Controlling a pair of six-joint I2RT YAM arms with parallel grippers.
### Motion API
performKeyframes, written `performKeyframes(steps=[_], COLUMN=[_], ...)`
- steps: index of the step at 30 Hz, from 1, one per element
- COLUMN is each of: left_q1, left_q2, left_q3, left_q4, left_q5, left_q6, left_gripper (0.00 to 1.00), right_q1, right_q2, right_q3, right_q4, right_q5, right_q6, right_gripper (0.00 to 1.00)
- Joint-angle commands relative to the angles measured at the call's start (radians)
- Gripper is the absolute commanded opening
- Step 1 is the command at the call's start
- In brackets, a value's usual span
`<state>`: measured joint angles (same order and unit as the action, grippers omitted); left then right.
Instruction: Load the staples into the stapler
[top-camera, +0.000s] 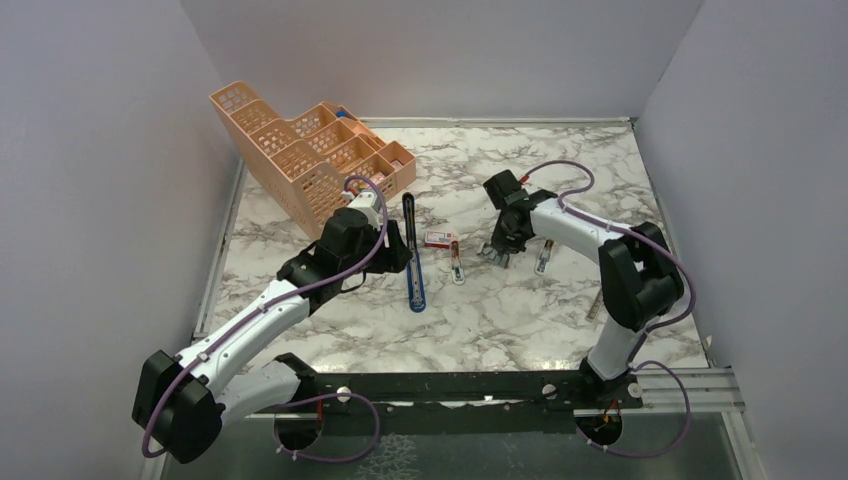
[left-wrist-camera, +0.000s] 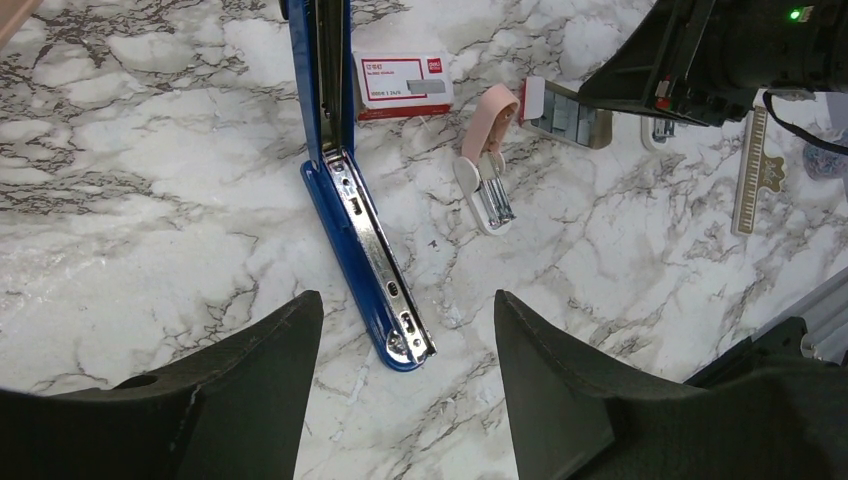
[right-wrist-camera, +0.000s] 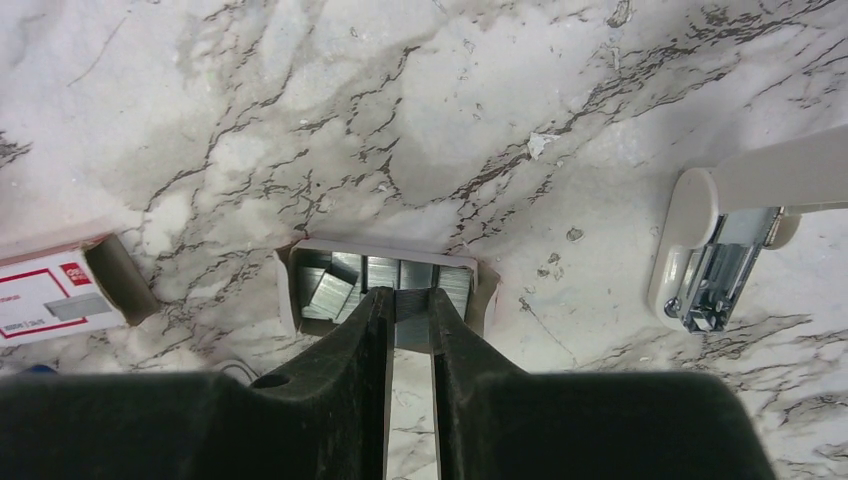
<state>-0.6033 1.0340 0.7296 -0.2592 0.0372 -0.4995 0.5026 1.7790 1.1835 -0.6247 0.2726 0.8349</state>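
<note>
The blue stapler (top-camera: 412, 258) lies opened flat on the marble table, its silver channel facing up (left-wrist-camera: 372, 235). My left gripper (left-wrist-camera: 405, 302) is open and empty well above the table; it sits beside the stapler in the top view (top-camera: 396, 257). My right gripper (right-wrist-camera: 410, 300) is shut on a silvery ribbed block of staples (right-wrist-camera: 411, 306) in a small open card tray (right-wrist-camera: 290, 285) holding several more blocks. In the top view the right gripper (top-camera: 498, 252) hides part of that tray.
A red-and-white box (top-camera: 438, 239) lies between stapler and tray, as does a small pink stapler (left-wrist-camera: 487, 160); a small white stapler (right-wrist-camera: 725, 245) lies right of the tray. The peach mesh organiser (top-camera: 310, 155) stands back left. A ruler (left-wrist-camera: 758, 170) lies at the right.
</note>
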Motion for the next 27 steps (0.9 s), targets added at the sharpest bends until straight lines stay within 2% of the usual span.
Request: performKeyframes(steps=[1,7,14,20,27], left_q1=[0.005,0.005,0.005,0.005,0.005], left_q2=[0.004,0.010,0.017,0.024,0.029], left_q3=[0.011,0.014,0.016,0.018,0.018], left_q4=[0.009,0.009,0.011,0.011,0.009], left_q5=[-0.011,-0.011,-0.010,-0.016,-0.017], left_q6=[0.003,0.004,0.004,0.005,0.007], left_gripper=[0.65,0.65,0.65,0.65,0.65], right_q1=[0.004,0.012,0.123,0.237,0.289], right_q2=[-0.063,-0.107,-0.140,-0.096,-0.027], right_q3=[0.015,-0.010,-0.042,-0.088,-0.095], right_q4=[-0.021,-0.035,-0.092,-0.090,-0.070], right_q5=[0.016,-0.049,-0.072,-0.073,-0.072], right_q6=[-0.030,-0.082,-0.108,-0.118,-0.159], right_gripper=[0.22,0.23,0.23,0.24,0.25])
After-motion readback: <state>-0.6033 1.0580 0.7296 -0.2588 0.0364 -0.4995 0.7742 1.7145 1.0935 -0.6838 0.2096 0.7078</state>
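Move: The open rail of the blue stapler, the likely goal for the staple strip already pinched in the right hand, lies about 17 cm to that hand's left and 6 cm back, near its height. The staple tray is just beneath, 1 cm left; the pink-and-white stapler stands 9 cm left and 2 cm back, the red box 13 cm left and 4 cm ahead. From the left hand the rail is 4 cm right, 1 cm ahead and 13 cm below. Straight up first, about 3 cm clear of the tray, then back some 9 cm and left about 6 cm in a low arc, the right hand carries the pinched strip towards the blue stapler. It passes the back end of the pink-and-white stapler, turning some 25 degrees counter-clockwise, and sinks again to stop low over bare table, fingers keeping their grip. ##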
